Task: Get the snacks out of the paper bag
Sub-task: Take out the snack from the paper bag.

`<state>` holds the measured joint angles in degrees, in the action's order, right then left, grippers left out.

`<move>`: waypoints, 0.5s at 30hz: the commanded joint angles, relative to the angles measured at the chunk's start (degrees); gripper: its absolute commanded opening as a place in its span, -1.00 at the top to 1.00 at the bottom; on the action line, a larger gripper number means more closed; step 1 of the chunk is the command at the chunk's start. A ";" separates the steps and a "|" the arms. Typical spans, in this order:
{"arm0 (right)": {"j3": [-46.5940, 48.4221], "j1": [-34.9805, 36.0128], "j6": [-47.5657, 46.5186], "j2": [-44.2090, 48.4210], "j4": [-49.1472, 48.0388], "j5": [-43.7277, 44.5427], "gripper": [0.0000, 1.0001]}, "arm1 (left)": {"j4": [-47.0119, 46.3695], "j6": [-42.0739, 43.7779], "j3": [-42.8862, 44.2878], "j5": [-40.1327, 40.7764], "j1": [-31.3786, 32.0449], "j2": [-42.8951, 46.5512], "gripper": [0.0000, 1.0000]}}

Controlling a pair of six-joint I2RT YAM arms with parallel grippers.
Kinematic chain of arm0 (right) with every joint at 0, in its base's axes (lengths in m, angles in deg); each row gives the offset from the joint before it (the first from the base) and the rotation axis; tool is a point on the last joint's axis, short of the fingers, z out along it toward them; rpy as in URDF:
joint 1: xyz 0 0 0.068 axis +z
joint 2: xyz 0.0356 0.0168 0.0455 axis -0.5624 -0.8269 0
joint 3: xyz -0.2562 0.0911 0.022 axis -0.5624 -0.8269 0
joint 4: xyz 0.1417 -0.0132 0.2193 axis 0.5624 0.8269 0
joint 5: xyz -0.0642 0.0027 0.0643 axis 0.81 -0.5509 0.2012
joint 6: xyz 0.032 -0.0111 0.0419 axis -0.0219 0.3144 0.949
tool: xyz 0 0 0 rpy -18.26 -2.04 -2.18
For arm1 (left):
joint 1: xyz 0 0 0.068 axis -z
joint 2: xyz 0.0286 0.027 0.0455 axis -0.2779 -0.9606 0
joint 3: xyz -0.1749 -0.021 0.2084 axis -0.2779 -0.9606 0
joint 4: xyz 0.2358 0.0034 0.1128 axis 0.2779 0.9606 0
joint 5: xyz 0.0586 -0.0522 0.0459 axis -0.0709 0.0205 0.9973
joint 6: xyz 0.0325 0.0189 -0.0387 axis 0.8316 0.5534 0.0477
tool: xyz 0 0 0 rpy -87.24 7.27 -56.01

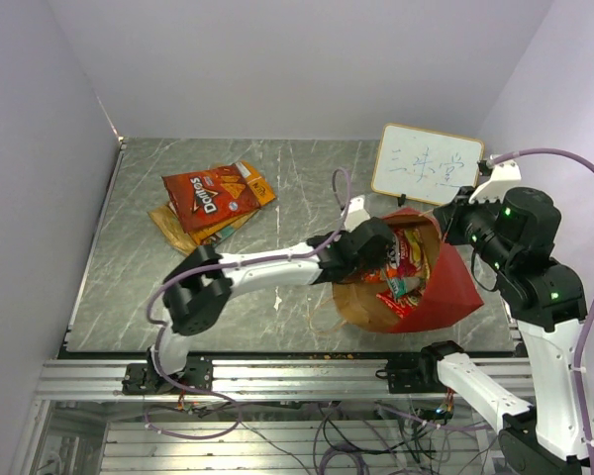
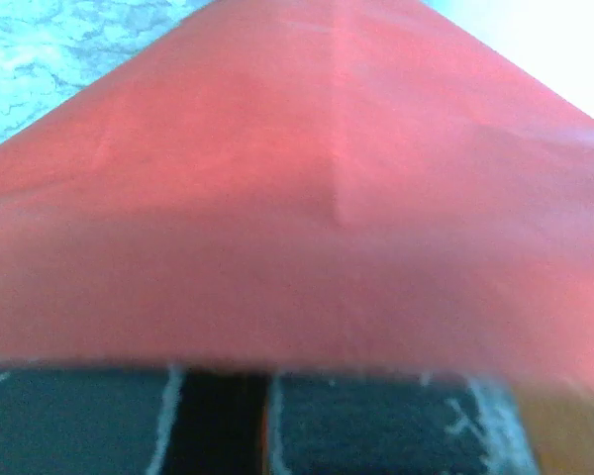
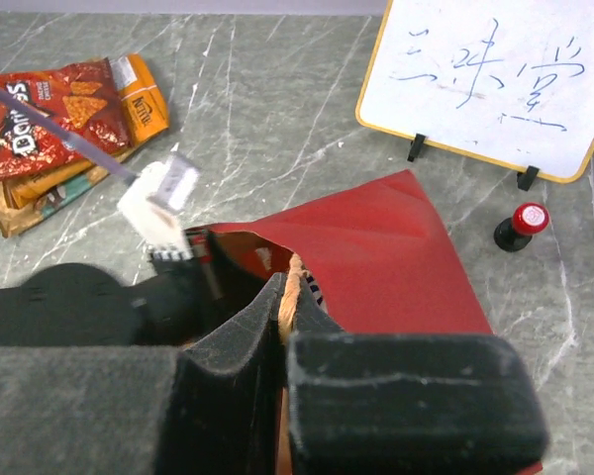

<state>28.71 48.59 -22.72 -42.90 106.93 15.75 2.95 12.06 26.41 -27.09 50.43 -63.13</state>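
Observation:
The paper bag (image 1: 450,292) lies on its side at the right of the table, red outside, with its brown inside (image 1: 366,302) facing the left arm. Several snacks (image 1: 408,259) show in its mouth. My left gripper (image 1: 381,247) reaches into the mouth. In the left wrist view the bag's red paper (image 2: 307,198) covers the fingertips, and the grey pads (image 2: 376,426) stand apart with a dark gap. My right gripper (image 3: 285,309) is shut on the bag's orange cord handle (image 3: 291,282) and holds the upper side up. A Doritos bag (image 1: 210,193) lies on tan and orange packs (image 1: 178,224) at the far left.
A white writing board (image 1: 426,165) stands behind the bag, and a small red-capped object (image 3: 520,224) stands beside it. The left arm's cable (image 1: 342,188) loops above the table. The table's near edge is the metal rail (image 1: 277,371).

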 commanded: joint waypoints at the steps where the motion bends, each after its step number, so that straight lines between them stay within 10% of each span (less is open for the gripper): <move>1: 0.46 0.17 1.42 0.89 -2.07 1.07 1.00 | -5.48 8.76 -6.89 -3.94 -0.21 11.26 0.86; 15: -2.99 0.14 4.86 1.06 -4.18 4.15 1.00 | -1.66 20.58 -21.18 -6.92 -0.20 43.79 0.86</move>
<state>26.66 48.59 -19.31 -42.57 105.49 17.76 1.03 29.39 4.90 -34.45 50.43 -25.69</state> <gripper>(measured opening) 0.006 0.075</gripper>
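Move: The left gripper is down in the paper bag, already shut on the orange Fox's pack. The snack pile with the Doritos bag on top lies about 40 cm to its left, roughly 15 cm farther out and 12 cm lower. Still in the bag, the green packet sits some 5 cm right, 4 cm back and 7 cm below, with a red sachet about 4 cm nearer the base than that packet. From the right hand the pile is about 45 cm left, 19 cm ahead and 35 cm down. Keep the left fingers pinched on the Fox's pack and pull it up out of the paper bag, rising about 15 cm while swinging some 11 cm left and drawing back a little. Let the fingertips tip upward and turn clockwise as you go, about 15 degrees each. Hold the bag's rim pinched in the nearly still right gripper. ##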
